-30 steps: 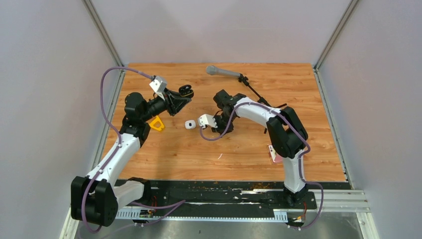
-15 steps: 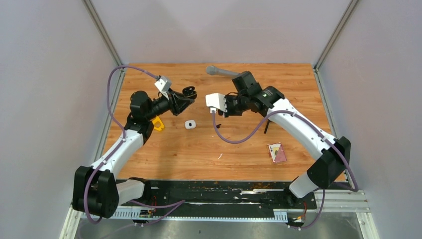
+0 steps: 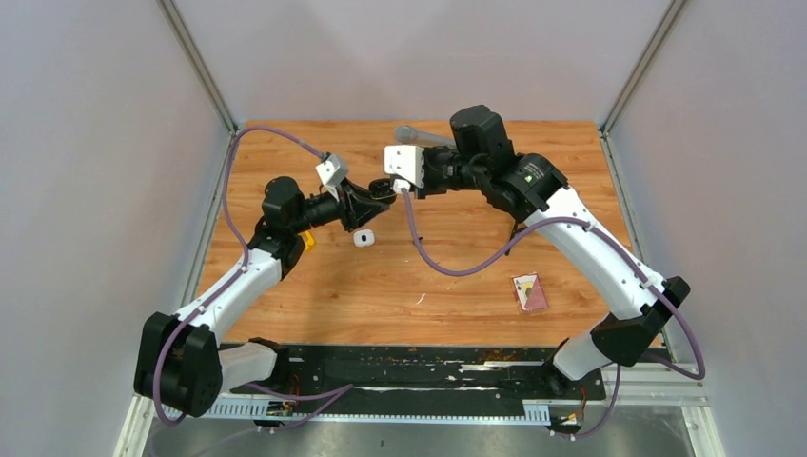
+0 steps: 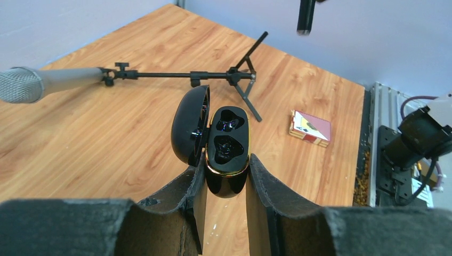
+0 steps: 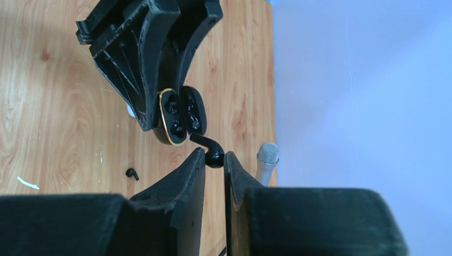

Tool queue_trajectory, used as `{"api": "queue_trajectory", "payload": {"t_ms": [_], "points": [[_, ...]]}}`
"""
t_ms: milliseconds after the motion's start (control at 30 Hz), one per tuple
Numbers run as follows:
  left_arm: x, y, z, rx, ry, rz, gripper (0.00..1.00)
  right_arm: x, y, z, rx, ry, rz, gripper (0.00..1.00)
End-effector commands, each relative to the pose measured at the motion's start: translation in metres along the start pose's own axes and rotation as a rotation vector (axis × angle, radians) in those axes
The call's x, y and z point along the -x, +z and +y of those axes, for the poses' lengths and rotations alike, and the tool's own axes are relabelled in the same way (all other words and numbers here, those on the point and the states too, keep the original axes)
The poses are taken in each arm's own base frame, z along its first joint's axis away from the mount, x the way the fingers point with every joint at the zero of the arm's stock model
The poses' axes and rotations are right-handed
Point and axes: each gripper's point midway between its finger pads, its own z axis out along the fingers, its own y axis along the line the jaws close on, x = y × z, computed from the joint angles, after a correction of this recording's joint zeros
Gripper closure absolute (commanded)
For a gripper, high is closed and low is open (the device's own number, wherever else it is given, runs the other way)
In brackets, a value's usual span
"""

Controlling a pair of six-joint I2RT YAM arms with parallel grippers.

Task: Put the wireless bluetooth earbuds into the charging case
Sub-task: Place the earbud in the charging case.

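My left gripper (image 4: 226, 178) is shut on the lower body of a black, gold-rimmed charging case (image 4: 228, 141). It holds the case above the table with the lid (image 4: 190, 125) swung open, and both wells look dark. My right gripper (image 5: 214, 156) is shut on the head of a black earbud (image 5: 212, 152). The stem points at the case (image 5: 178, 120), with its tip still short of the rim. A second black earbud (image 5: 131, 174) lies on the wood. From above, the left gripper (image 3: 374, 198) and right gripper (image 3: 392, 190) meet mid-table at the back.
A small white case (image 3: 363, 238) sits on the table below the grippers, with a yellow piece (image 3: 306, 238) by the left arm. A microphone (image 3: 419, 136) on its tripod stand (image 4: 234, 80) lies along the back. A card box (image 3: 530, 291) rests front right. A white sliver (image 3: 420, 299) lies near the front.
The right arm rose from the table and swung back-left, carrying the black earbud toward the case. The left arm moved the open case rightward to meet it.
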Motion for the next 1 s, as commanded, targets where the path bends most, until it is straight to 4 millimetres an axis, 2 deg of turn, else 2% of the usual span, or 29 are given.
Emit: {"api": "queue_trajectory", "payload": {"t_ms": [0,333,600,967], "points": [[0.01,0.003,-0.015,-0.079,0.085,-0.02,1.0,0.01,0.008,0.005,0.013,-0.061,0.009,1.0],[0.015,0.004,-0.035,-0.16,0.129,-0.028,1.0,0.012,0.019,0.02,0.061,-0.175,0.042,1.0],[0.021,0.004,-0.038,-0.167,0.128,-0.044,1.0,0.008,0.027,0.031,0.099,-0.227,0.059,0.99],[0.03,0.004,-0.04,-0.166,0.132,-0.069,1.0,0.005,0.037,0.034,0.105,-0.235,0.065,0.99]]}}
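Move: The right hand, pinching a black earbud, has the open black charging case about 6 cm to its left, 1 cm ahead and some 6 cm lower. Far below that hand, about 35 cm down on the table, the white case lies roughly 5 cm ahead and 9 cm left, the loose black earbud 5 cm ahead and 2 cm right. From the left hand, the held earbud is about 7 cm right, 1 cm back and 6 cm up. Downward and to its left, drawing back slightly, the right hand brings the pinched earbud about 5 cm to the open case, rolling some 10 degrees so that the stem hangs over the well nearer the left fingers. The left hand keeps its grip on the case, carries it about 3 cm back and to the right to meet the earbud, turning it slightly clockwise, then holds nearly still. ##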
